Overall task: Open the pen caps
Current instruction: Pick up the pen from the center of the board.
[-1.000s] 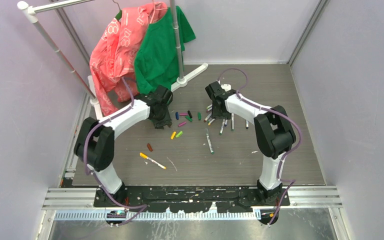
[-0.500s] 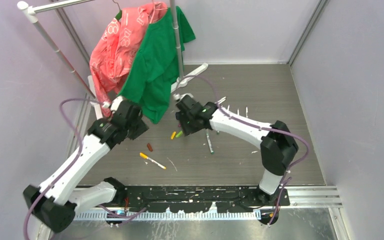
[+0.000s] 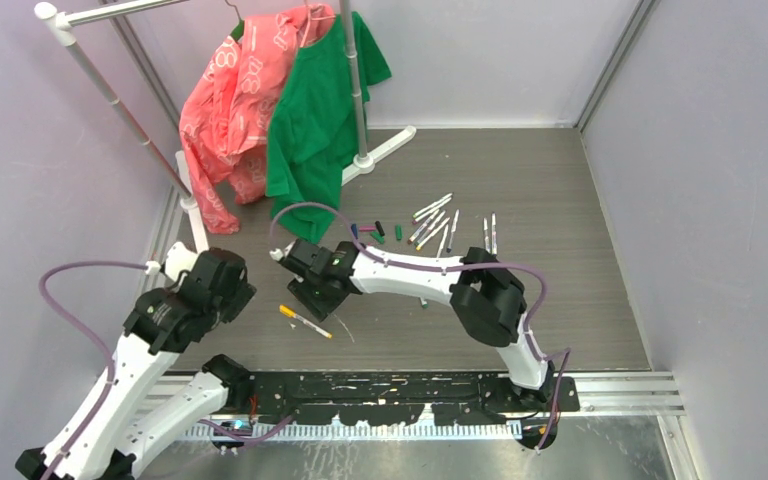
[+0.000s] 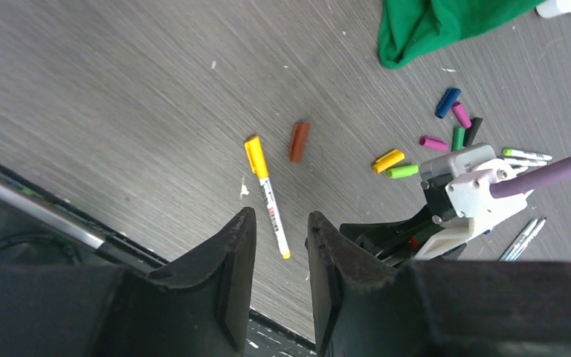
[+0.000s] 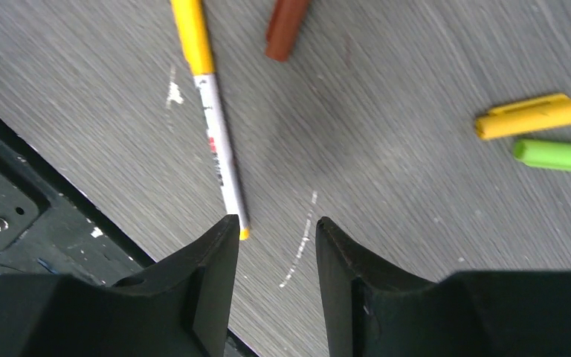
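Observation:
A pen with a yellow cap lies near the table's front edge; its white barrel runs up to my right gripper's left fingertip. My right gripper hangs just above the pen's tail end, open and empty. My left gripper is farther back at the left, its jaws a narrow gap apart and empty. Loose pen caps lie around: brown, yellow, green, and a cluster of blue, magenta, green and black ones. Several uncapped pens lie to the right of that.
A clothes rack with a pink and a green shirt stands at the back left, its white foot on the table. The green shirt's hem shows in the left wrist view. A black base rail runs along the near edge.
My right arm has swung left and toward the near edge, from the cap cluster to over the yellow-capped pen. My left arm has pulled back from the shirts to the near left.

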`<state>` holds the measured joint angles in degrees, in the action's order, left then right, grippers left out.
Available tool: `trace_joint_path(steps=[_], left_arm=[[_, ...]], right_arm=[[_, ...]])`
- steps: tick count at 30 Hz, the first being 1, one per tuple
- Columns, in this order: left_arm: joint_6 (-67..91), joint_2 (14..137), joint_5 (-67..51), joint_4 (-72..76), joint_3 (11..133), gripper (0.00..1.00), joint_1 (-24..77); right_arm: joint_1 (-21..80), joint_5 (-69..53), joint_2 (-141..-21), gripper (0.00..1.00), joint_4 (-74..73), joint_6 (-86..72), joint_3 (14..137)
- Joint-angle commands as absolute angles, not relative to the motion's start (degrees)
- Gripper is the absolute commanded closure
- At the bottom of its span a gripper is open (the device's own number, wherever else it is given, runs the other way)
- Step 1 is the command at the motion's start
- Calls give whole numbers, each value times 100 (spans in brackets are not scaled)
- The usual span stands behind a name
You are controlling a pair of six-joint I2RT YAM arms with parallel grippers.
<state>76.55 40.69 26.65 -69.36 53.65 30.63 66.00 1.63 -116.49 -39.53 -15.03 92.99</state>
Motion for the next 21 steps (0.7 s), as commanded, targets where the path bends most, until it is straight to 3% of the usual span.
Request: trace_joint_path(steps=[1, 21], left_arm=[[8138, 3738, 3226, -7594, 5332, 68, 3083], [8455, 3072, 3515, -8112, 5249, 67, 3085]], right_arm=[[6853, 79, -11855, 52, -4015, -1388, 9830], [7047, -35, -12667, 53, -4043, -1350, 10294]])
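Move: The last capped pen, the yellow one, lies with its middle about 5 cm to the right hand's left, level with it in reach and roughly 7 cm below. The brown cap is some 6 cm ahead and 6 cm left of that hand. The loose yellow cap is about 13 cm ahead and 4 cm right, the light green cap just right of it. From the left hand the pen is roughly 11 cm right, 2 cm ahead and 19 cm down. Bring the right gripper left and back over the white barrel of the yellow pen, about 5 cm across the table, then sink some 3.5 cm, turning slightly counter-clockwise so the half-open fingers straddle its line, still short of touching. Meanwhile draw the left hand about 5 cm left and back, away from the pen, staying high. ##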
